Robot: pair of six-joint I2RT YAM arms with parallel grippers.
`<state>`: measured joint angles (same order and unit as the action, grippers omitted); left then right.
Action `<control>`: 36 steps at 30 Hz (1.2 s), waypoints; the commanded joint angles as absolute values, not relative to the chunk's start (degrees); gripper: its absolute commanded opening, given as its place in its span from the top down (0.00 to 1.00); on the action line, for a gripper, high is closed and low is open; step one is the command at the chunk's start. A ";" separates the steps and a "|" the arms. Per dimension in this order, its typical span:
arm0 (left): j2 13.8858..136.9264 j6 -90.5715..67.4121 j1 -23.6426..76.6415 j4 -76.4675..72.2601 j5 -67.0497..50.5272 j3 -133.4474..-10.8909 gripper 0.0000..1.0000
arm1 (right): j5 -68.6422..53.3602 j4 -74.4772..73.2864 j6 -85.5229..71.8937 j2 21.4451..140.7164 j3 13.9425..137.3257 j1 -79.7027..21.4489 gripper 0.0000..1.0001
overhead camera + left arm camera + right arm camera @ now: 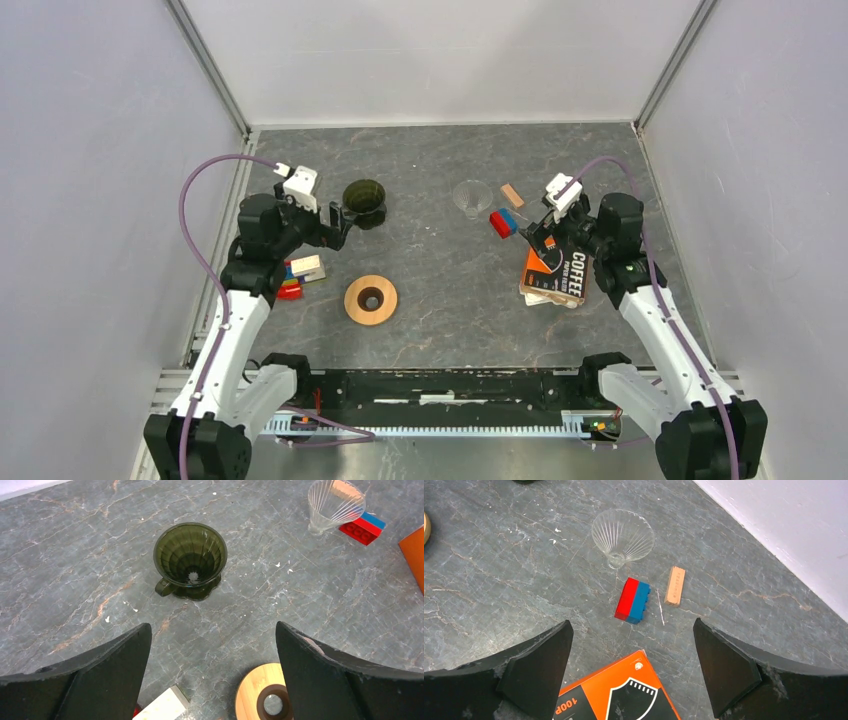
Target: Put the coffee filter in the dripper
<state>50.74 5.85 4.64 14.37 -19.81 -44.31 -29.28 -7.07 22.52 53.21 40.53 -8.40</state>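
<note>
The dripper's clear ribbed glass cone (471,197) stands alone at the back middle of the table. It also shows in the left wrist view (334,502) and in the right wrist view (622,534). Its wooden collar ring (370,299) lies flat and apart from it, nearer the front; part of it shows in the left wrist view (252,692). No loose white coffee filter is in view. My left gripper (340,228) (212,626) is open and empty, close to the dark green cup (364,202). My right gripper (530,236) (631,622) is open and empty above the orange box.
An orange and black coffee filter box (557,270) (624,690) lies at the right. A red and blue brick (503,222) (632,600) and a small wooden block (512,194) (674,585) lie beside the glass cone. Small blocks (300,272) lie under the left arm. Walls enclose the table.
</note>
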 commanded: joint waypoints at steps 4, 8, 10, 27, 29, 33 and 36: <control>51.43 4.70 4.76 11.74 -16.94 -44.49 0.00 | -29.37 -4.53 21.95 52.59 39.12 -8.47 0.02; 53.99 4.90 4.75 13.82 -14.11 -46.47 0.00 | -30.22 -4.52 22.91 52.46 37.84 -8.52 0.02; 58.54 4.34 4.79 16.14 -11.48 -50.05 0.00 | -30.52 -4.32 23.37 52.37 37.04 -8.50 0.02; 103.25 4.53 4.66 32.60 -9.37 -84.70 0.35 | -32.28 -4.12 25.22 52.64 34.84 -8.50 0.02; 106.35 4.55 4.72 33.46 -9.93 -87.63 0.38 | -32.26 -4.13 25.36 52.58 34.72 -8.52 0.02; 111.97 4.41 4.83 35.64 -10.70 -92.28 0.48 | -32.19 -4.13 25.65 52.63 34.39 -8.51 0.02; 113.12 4.29 5.37 35.90 -13.21 -92.50 0.59 | -32.17 -4.14 25.90 52.73 34.22 -8.47 0.02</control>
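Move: The green dripper stands about 15 cm ahead of the left hand, 4 cm to its right and some 18 cm below. Back from the dripper by roughly 21 cm lies the wooden ring; the pale block is about 9 cm left of the hand and 1 cm ahead. The clear glass cone stands about 25 cm right of the dripper, nearly level with it. From the right hand the dripper is some 15 cm ahead, 38 cm left. Left hand reaches 16 cm forward, 13 down to the dripper's left rim, tipping down, half-closing; right sinks slightly. ##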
